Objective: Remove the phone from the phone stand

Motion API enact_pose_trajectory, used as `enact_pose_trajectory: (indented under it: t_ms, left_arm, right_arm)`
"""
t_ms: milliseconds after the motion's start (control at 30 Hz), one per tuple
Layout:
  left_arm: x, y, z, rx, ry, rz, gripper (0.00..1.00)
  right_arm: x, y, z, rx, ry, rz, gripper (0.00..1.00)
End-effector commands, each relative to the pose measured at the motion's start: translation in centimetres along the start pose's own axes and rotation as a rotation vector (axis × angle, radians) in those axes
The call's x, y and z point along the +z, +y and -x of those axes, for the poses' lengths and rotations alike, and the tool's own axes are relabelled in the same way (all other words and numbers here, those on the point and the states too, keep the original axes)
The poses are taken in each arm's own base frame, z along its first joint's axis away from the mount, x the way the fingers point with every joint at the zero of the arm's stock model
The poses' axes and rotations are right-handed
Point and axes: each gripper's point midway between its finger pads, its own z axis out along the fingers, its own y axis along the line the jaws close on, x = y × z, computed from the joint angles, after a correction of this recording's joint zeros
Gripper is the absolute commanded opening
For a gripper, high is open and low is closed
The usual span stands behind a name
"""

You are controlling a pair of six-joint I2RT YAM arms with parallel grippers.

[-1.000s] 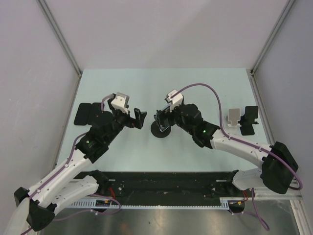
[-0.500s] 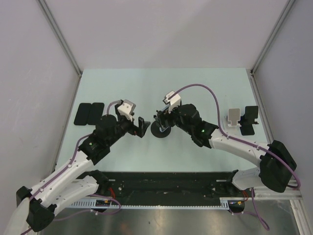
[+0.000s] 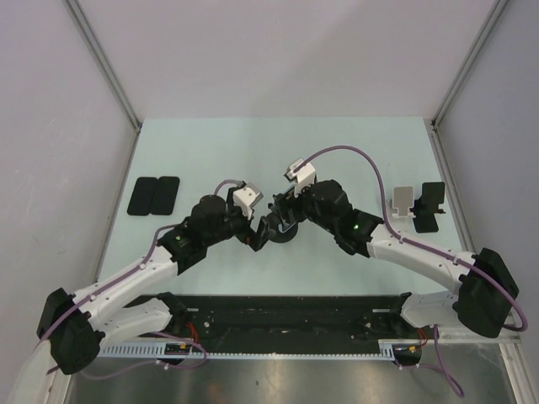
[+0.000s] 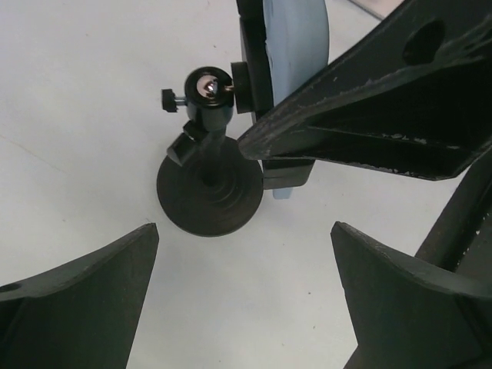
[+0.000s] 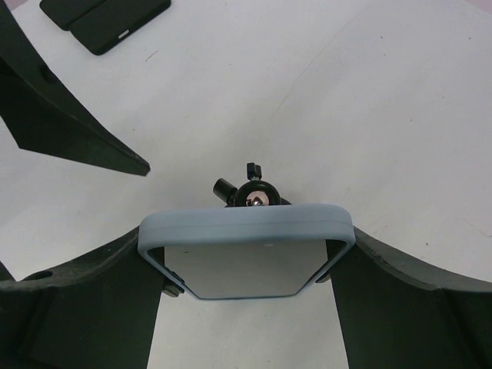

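A phone in a light blue case sits upright in the clamp of the black phone stand, which has a round base and a ball head. My right gripper reaches over it, one finger pressed against each long side of the case, so it is shut on the phone. In the top view the right gripper covers the phone above the base. My left gripper is open and empty, high over the table just in front of the base. The right finger crosses the left wrist view.
Two dark phones lie flat side by side at the table's left. A white stand and a black stand are at the right edge. Grey walls enclose the table on three sides.
My left arm has swung right and brought its open gripper up to the stand. The right gripper's fingers have narrowed onto the phone's sides.
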Motion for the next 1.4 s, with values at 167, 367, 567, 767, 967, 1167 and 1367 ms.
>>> enact_pose_trajectory:
  t_ms: [167,367,567,767,967,1167,1367]
  left_arm:
    - [1.7,-1.6,3.3,-0.088,-0.135,-0.063,0.89]
    - [2.4,-1.8,3.9,-0.105,-0.155,-0.074,0.81]
    - [3.0,-2.3,3.4,-0.099,-0.146,-0.100,0.69]
    - [3.2,-2.8,4.2,-0.101,-0.177,-0.114,0.63]
    - [3.4,-3.1,4.3,-0.108,-0.180,-0.121,0.51]
    - [2.5,-2.7,4.2,-0.086,-0.201,-0.099,0.00]
    - [1.8,-2.1,4.0,-0.072,-0.202,-0.064,0.00]
  right_arm:
    - [-1.7,0.9,3.9,0.059,-0.099,0.016,0.00]
    - [-1.8,1.3,3.8,0.065,-0.090,0.032,0.00]
    - [-1.9,1.5,3.8,0.069,-0.089,0.040,0.00]
    - [-1.8,2.0,3.3,0.069,-0.073,0.050,0.00]
    - [-1.9,2.2,3.0,0.065,-0.061,0.047,0.00]
    - [-2.6,1.6,2.0,0.035,-0.032,0.026,0.00]
    - [-3.6,0.8,1.4,0.032,-0.014,0.019,0.00]
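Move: Just to the left hand's right, about 4 cm off and level in height, is the stand's lower clip, straight across from its open fingers. The phone's middle stands some 6 cm to its right, 2 cm ahead and 4 cm up. The stand's base is roughly 3 cm ahead, 6 cm right and 9 cm below. The right hand already has the phone between its fingers, its middle about 1 cm below the hand point. Sliding about 5 cm to the right under the right gripper's finger, the left hand rolls its left side down some 10 degrees and closes from wide open, pinching the stand's lower clip. The right hand keeps its grip on the phone's sides, easing back 2 cm in all; near the end both hands draw back together. ##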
